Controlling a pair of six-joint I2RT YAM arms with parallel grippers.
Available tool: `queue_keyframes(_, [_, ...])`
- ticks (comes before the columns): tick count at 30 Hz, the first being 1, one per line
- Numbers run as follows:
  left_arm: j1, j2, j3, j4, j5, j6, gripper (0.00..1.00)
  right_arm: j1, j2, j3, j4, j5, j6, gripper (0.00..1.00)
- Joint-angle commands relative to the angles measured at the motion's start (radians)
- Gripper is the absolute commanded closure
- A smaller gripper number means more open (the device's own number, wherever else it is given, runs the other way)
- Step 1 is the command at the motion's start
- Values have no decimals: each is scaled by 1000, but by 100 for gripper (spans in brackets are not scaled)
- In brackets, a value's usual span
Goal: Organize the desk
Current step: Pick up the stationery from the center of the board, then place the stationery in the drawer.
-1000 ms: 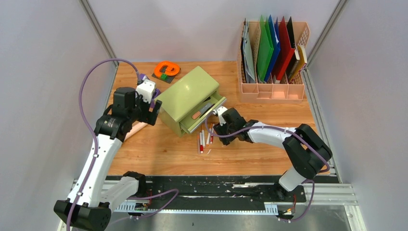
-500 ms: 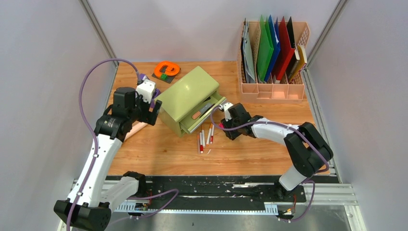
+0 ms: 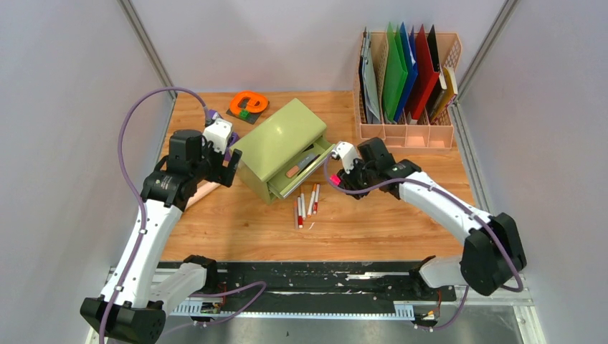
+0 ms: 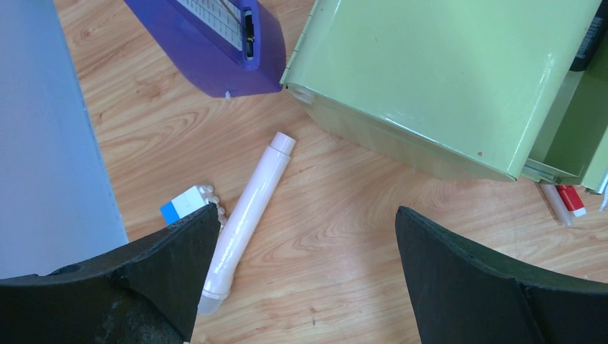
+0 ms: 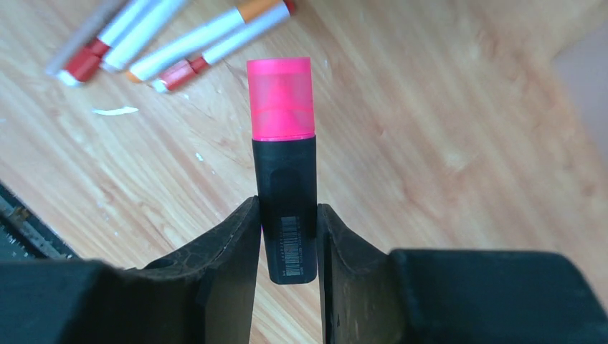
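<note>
The desk [image 3: 387, 215] is a brown wood-grain tabletop. My right gripper [image 5: 287, 204] is shut on a highlighter [image 5: 281, 107] with a black body and pink cap, held above the wood just right of the open drawer [image 3: 305, 168] of the green drawer chest [image 3: 279, 140]. In the top view the right gripper [image 3: 337, 177] hovers beside that drawer. My left gripper [image 4: 305, 215] is open at the chest's left side, above bare wood, with a white tube [image 4: 251, 208] lying by its left finger.
Several red-capped markers [image 3: 307, 206] lie in front of the drawer. A purple stapler-like object [image 4: 215, 36] and a small white-blue block [image 4: 183, 204] lie left of the chest. A peach file rack [image 3: 405, 79] stands back right, an orange object [image 3: 247, 104] back left.
The right gripper has closed on the highlighter near the markers, then lifted it and carried it right and back. The left arm has not moved.
</note>
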Motion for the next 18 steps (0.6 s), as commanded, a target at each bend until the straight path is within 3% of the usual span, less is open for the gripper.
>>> queue_keyframes(1, [7,2,20,29,29,1,0,1,-88,157,-179,-125,-265,100])
queue_keyframes(6, [7,7,34,23,39,-3,0,13,-92,301,-217,-146,-465,100])
queue_keyframes(12, [8,10,41,23,44,-8,0,66,46,498,-180,-114,-628,100])
queue_keyframes(18, [8,8,44,17,32,-9,0,144,153,568,-122,5,-826,100])
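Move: The right gripper holds the pink marker about 9 cm above the desk. The open drawer of the green cabinet lies about 12 cm ahead and 9 cm to its left, some 3 cm lower; the cabinet's middle is roughly 17 cm ahead and 17 cm left. The white markers lie on the desk about 8 cm left and 1 cm ahead, 8 cm below. From the left hand, the drawer is some 11 cm ahead, 26 cm right and 19 cm below. Keep the pink marker pinched in the right gripper and lift it some 15 cm, steeply at first, then swing it left and forward by about 7 and 6 cm so it closes in sideways on the open drawer from high above. On the way turn the wrist about 35 degrees counter-clockwise and tip the fingers up out of their steep downward slant. ##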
